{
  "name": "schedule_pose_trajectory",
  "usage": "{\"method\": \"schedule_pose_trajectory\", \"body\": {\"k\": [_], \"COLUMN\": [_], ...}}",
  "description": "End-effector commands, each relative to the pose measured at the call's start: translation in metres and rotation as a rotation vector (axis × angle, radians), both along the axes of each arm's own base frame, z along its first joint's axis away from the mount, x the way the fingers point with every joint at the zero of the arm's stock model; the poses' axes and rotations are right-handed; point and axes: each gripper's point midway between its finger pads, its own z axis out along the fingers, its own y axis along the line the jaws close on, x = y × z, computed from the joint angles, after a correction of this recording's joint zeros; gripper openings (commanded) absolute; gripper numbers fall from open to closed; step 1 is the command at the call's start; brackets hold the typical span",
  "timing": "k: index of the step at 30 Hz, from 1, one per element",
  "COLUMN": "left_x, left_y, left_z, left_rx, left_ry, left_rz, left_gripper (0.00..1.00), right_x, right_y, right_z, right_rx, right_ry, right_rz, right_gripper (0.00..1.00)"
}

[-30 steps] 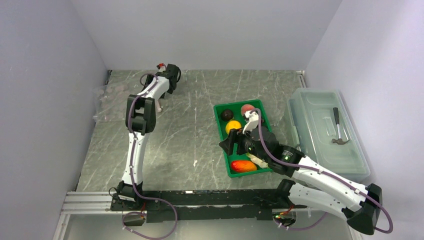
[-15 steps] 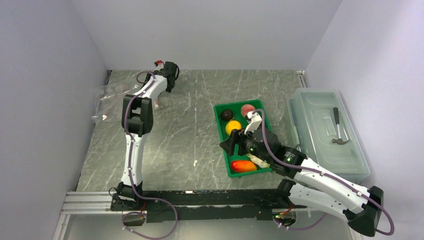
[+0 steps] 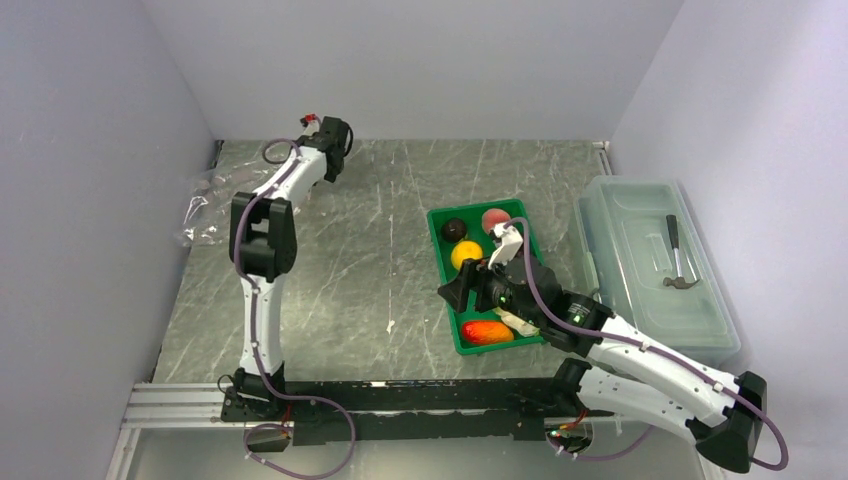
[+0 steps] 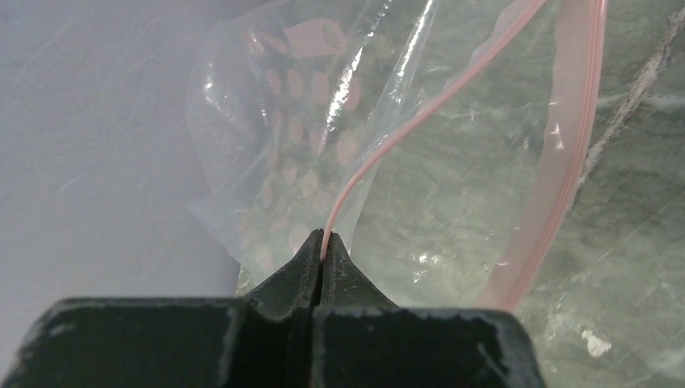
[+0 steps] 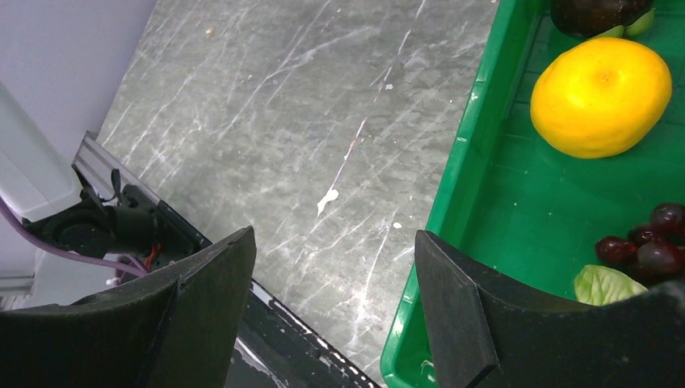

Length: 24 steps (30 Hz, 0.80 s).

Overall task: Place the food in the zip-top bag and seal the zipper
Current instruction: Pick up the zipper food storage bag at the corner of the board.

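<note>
The clear zip-top bag [image 3: 205, 200] lies crumpled at the far left against the wall. In the left wrist view my left gripper [image 4: 323, 239] is shut on the near lip of its pink zipper [image 4: 380, 149]. The other lip [image 4: 565, 162] curves away, so the mouth gapes. The food sits in a green tray [image 3: 437, 235]: a yellow lemon [image 3: 466, 254], a dark round fruit [image 3: 454, 229], a red-orange fruit [image 3: 487, 331], grapes [image 5: 654, 238] and lettuce [image 5: 606, 284]. My right gripper [image 5: 335, 242] hangs open over the tray's left rim [image 5: 468, 162], with nothing between its fingers.
A large clear lidded box [image 3: 650, 265] with a grey hammer [image 3: 677, 260] on it stands at the right. A pinkish round piece [image 3: 494, 219] lies at the tray's far end. The side wall [image 4: 97, 145] is close behind the bag. The arms' mounting rail [image 3: 400, 400] runs along the near edge.
My left gripper has closed onto the bag's pink strip while the left arm swung left toward the wall. The bag has shifted slightly. The right arm has barely moved.
</note>
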Motion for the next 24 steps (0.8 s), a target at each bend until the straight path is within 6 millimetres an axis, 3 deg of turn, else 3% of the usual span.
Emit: {"method": "schedule_pose_trajectory", "body": {"k": [1, 24], "left_x": [-0.009, -0.065], "left_y": [-0.003, -0.059], "left_z": [0.057, 0.213], "left_rx": [-0.030, 0.263], "left_ry": [-0.128, -0.394], "left_rz": [-0.001, -0.201], "left_gripper": [0.00, 0.00], "right_x": [0.001, 0.000], "right_y": [0.006, 0.021], "right_z": [0.018, 0.032], "right_rx": [0.051, 0.099], "right_ry": [-0.012, -0.003], "right_rz": [0.006, 0.050], "right_gripper": [0.76, 0.75]}}
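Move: Already pinched in the left fingers is one lip of the zipper bag's mouth; the bag's middle lies some 12 cm to the left, 7 cm back and 7 cm below. The green basket is about 47 cm to the right and 25 cm back, its avocado roughly 40 cm right and 17 cm back, both about 6 cm lower. From the right hand the bag lies about 49 cm left, 25 cm ahead and 15 cm below. Hoisting the bag by its pinched lip, the left hand rises about 15 cm off the board, easing back some 5 cm and, after a nearly straight start, about 6 cm to the right, away from the left wall. Its fingers stay shut while the wrist tips them up, rolls and swings clockwise, some 25 degrees in all. ##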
